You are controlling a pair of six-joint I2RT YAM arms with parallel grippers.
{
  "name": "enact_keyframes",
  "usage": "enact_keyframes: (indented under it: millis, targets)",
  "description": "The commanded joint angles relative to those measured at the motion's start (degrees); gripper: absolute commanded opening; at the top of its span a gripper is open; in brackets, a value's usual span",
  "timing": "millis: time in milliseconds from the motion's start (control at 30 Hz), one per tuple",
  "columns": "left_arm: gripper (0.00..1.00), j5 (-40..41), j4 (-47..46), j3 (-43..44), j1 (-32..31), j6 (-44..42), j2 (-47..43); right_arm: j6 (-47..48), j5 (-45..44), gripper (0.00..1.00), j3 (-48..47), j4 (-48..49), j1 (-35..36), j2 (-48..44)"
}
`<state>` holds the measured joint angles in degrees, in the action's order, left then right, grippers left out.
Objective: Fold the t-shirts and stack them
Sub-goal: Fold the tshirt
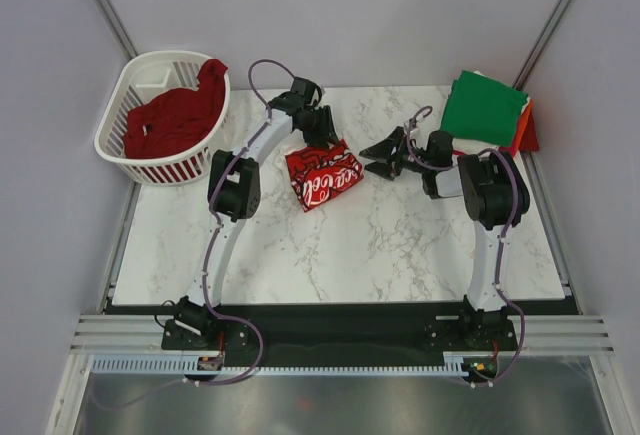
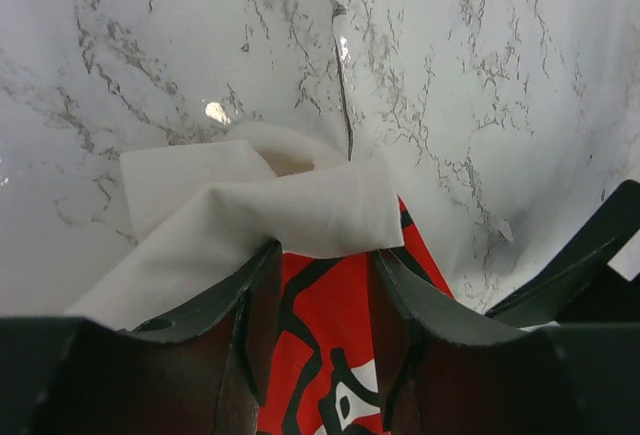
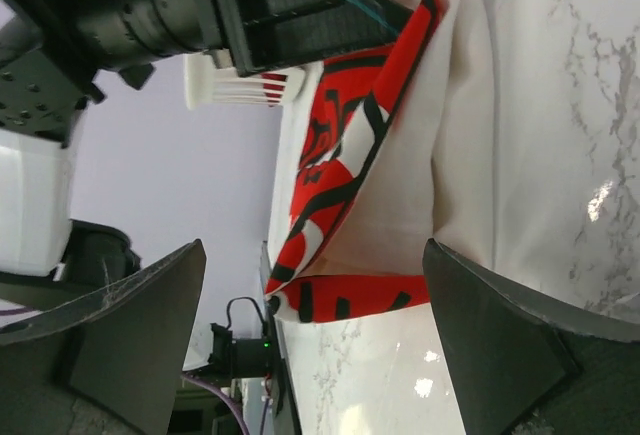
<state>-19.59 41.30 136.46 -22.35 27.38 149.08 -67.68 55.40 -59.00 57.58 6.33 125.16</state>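
Note:
The white t-shirt with red Coca-Cola print (image 1: pixel 322 177) lies folded in the middle of the marble table. My left gripper (image 1: pixel 319 135) is at its far edge. In the left wrist view its jaws (image 2: pixel 322 251) close on the bunched shirt (image 2: pixel 330 335); red print fills the gap and a white fold (image 2: pixel 300 205) drapes over the tips. My right gripper (image 1: pixel 373 161) hovers just right of the shirt, wide open and empty (image 3: pixel 312 255), facing the shirt's folded edge (image 3: pixel 350 295). A green t-shirt (image 1: pixel 484 107) tops a stack at the far right, orange (image 1: pixel 522 125) beneath it.
A white slatted basket (image 1: pixel 140 170) stands at the far left corner with a dark red t-shirt (image 1: pixel 172 120) inside. Grey walls close the table on three sides. Bare marble (image 1: pixel 380 245) runs between the shirt and the arm bases.

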Motion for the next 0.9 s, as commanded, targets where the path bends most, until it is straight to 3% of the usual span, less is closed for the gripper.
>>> enact_keyframes:
  millis: [0,33,133,567,700,767,800,867]
  targets:
    - [0.47,-0.2,-3.4,1.6,0.6,1.8,2.1,15.4,-1.9,0.98,-3.7,-14.1,2.4,-2.8]
    - [0.46,-0.5,-3.4,1.6,0.6,2.0,2.4,19.0,-2.9,0.98,-4.8,-23.9,2.7,-3.3]
    - [0.46,-0.9,-3.6,0.9,0.6,2.0,2.8,27.3,-5.6,0.98,-9.0,-33.9,4.8,-3.2]
    - [0.45,-1.0,-3.8,-2.3,0.6,0.5,1.8,23.1,-0.5,0.98,-11.3,-27.4,5.9,-3.7]
    - [0.45,-0.5,-3.7,-2.8,0.6,0.1,2.1,15.6,4.5,0.98,-8.3,-16.3,6.5,-3.8]
    - [0.45,0.3,-3.7,-3.0,0.7,0.0,2.1,3.3,8.2,0.98,-4.7,-7.4,7.4,-2.9]
    - [0.45,0.6,-3.7,-3.2,0.7,-0.5,2.1,-1.2,9.0,0.98,-3.0,3.5,8.9,-2.1]
    - [0.46,0.9,-3.6,-3.5,0.8,-1.1,2.3,-10.4,9.7,0.98,4.0,15.7,10.4,-1.9]
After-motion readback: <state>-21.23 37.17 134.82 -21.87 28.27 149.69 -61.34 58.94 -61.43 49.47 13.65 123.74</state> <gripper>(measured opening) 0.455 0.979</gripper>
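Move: The folded t-shirt's right edge is the right hand's aim, about 3 cm to the left of that hand, 2 cm back and some 5 cm below; the shirt's middle is about 11 cm left and 4 cm back. The green-topped stack stands roughly 27 cm right and 12 cm ahead of the right hand. From the left hand, already down on the shirt's far part, the right edge lies some 8 cm right and 5 cm back. Down and to the left goes the wide-open right hand, dipping about 3.5 cm with its fingertips tipping down some 15 degrees at the t-shirt's right edge. After lingering low, it draws back nearly 4 cm and up again while edging farther left, levelling and turning slightly counter-clockwise, its lower finger coming under the edge. The left hand keeps its half-open fingertips down on the shirt. ##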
